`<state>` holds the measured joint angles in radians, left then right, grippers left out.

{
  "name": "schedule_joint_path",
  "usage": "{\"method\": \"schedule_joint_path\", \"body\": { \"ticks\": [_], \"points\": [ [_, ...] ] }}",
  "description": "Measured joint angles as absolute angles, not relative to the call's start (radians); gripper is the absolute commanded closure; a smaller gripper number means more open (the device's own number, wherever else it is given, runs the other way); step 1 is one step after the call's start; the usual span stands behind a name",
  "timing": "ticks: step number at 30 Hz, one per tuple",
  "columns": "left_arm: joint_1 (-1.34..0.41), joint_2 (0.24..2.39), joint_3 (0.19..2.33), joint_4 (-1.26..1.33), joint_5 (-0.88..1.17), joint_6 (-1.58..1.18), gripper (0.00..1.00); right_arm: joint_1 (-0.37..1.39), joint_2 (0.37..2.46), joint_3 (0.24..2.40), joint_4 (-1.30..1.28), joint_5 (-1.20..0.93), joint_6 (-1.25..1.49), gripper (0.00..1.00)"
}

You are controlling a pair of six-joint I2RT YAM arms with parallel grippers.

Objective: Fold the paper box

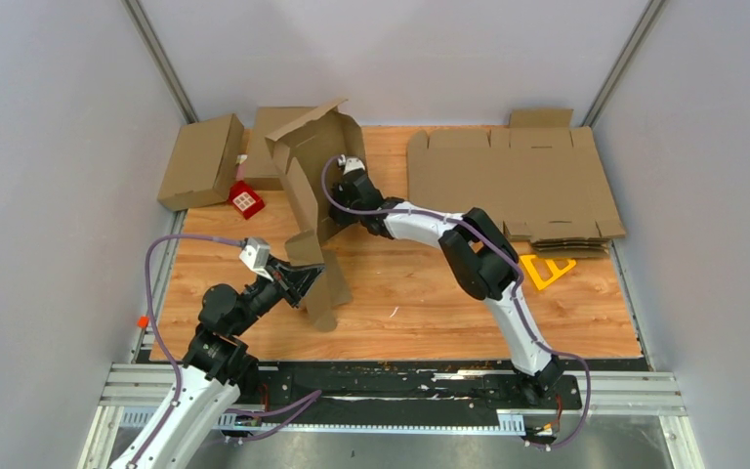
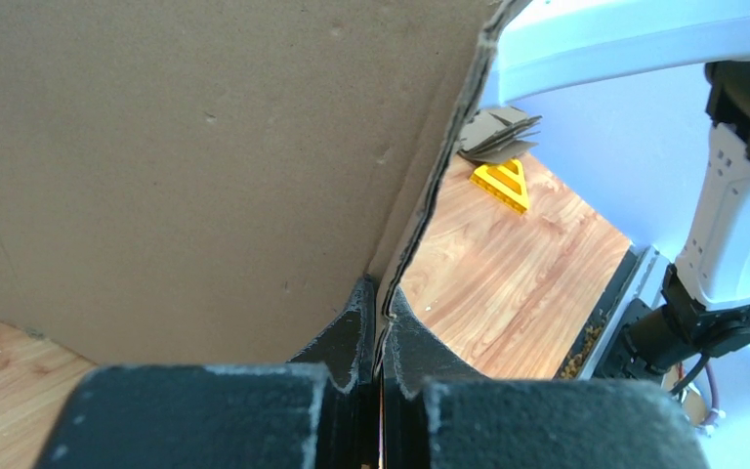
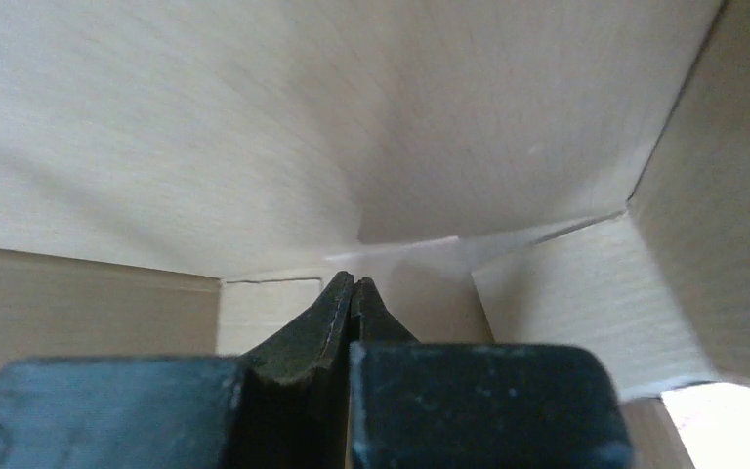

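The paper box (image 1: pixel 310 161) is a half-formed brown cardboard shell standing at the back left of the wooden table, its flaps sticking up and one long panel hanging toward the front. My left gripper (image 1: pixel 299 284) is shut on the upper edge of that panel. In the left wrist view the cardboard edge (image 2: pixel 420 225) runs down between the closed jaws of the left gripper (image 2: pixel 382 305). My right gripper (image 1: pixel 345 164) reaches into the box's open side. In the right wrist view the right gripper (image 3: pixel 354 285) is shut on nothing, with the box's inner walls (image 3: pixel 400 117) all around it.
A closed cardboard box (image 1: pixel 200 161) lies at the back left with a red-and-white item (image 1: pixel 246 200) beside it. A stack of flat cardboard blanks (image 1: pixel 513 181) covers the back right. A yellow triangular piece (image 1: pixel 545 269) lies just in front of it, also seen as a yellow piece (image 2: pixel 501 183).
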<state>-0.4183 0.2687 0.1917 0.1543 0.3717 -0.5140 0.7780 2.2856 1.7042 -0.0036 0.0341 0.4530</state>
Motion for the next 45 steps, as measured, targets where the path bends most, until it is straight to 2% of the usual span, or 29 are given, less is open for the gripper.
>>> {"method": "schedule_joint_path", "body": {
  "ticks": [12, 14, 21, 25, 26, 28, 34, 39, 45],
  "points": [
    [-0.417, 0.270, 0.190, 0.155, 0.379, -0.511, 0.99, 0.766, 2.341, 1.703, -0.010, -0.002, 0.467, 1.00],
    [-0.417, 0.270, 0.190, 0.155, 0.380, -0.512, 0.99, 0.766, 2.333, 1.701, -0.010, -0.002, 0.455, 0.97],
    [-0.417, 0.270, 0.190, 0.157, 0.381, -0.511, 0.99, 0.766, 2.139, 1.547, 0.014, -0.002, 0.413, 0.84],
    [-0.417, 0.271, 0.190, 0.158, 0.381, -0.512, 0.99, 0.766, 1.995, 1.430, 0.060, -0.002, 0.406, 0.80],
    [-0.417, 0.271, 0.190, 0.159, 0.381, -0.512, 0.99, 0.766, 1.958, 1.389, 0.085, -0.002, 0.406, 0.74],
    [-0.417, 0.271, 0.190, 0.159, 0.381, -0.512, 0.99, 0.766, 1.915, 1.330, 0.115, 0.009, 0.405, 0.49],
    [-0.417, 0.273, 0.190, 0.160, 0.383, -0.512, 0.99, 0.737, 1.898, 1.257, 0.102, 0.042, 0.370, 0.02],
    [-0.417, 0.273, 0.190, 0.160, 0.383, -0.512, 0.99, 0.626, 1.910, 1.265, 0.149, -0.039, 0.323, 0.00],
    [-0.417, 0.273, 0.190, 0.160, 0.384, -0.513, 0.99, 0.491, 2.057, 1.404, 0.260, -0.239, 0.256, 0.00]
  ]
}}
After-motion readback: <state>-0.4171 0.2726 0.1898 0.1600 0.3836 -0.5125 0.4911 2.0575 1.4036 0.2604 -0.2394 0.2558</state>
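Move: The folded flaps at the foot of the paper box's standing wall lie just beyond the right hand's shut fingertips, about 3 cm ahead, 2 cm left and 3 cm below. The red packet is some 21 cm left and 3 cm ahead of that hand; the stack of flat cardboard centres roughly 43 cm right and 6 cm ahead. From the left hand, which already pinches the box's edge, those flaps lie about 25 cm ahead, 2 cm right and 18 cm below. With its fingers still shut, the right hand presses down about 3.5 cm inside the box onto the folded flaps, and pauses there. It then lifts out clear, rising about 10 cm while drawing back and right, opens its fingers wide, and swings right and forward past the box's right edge towards the cardboard stack. The left hand stays put and keeps its pinch on the box's edge. ##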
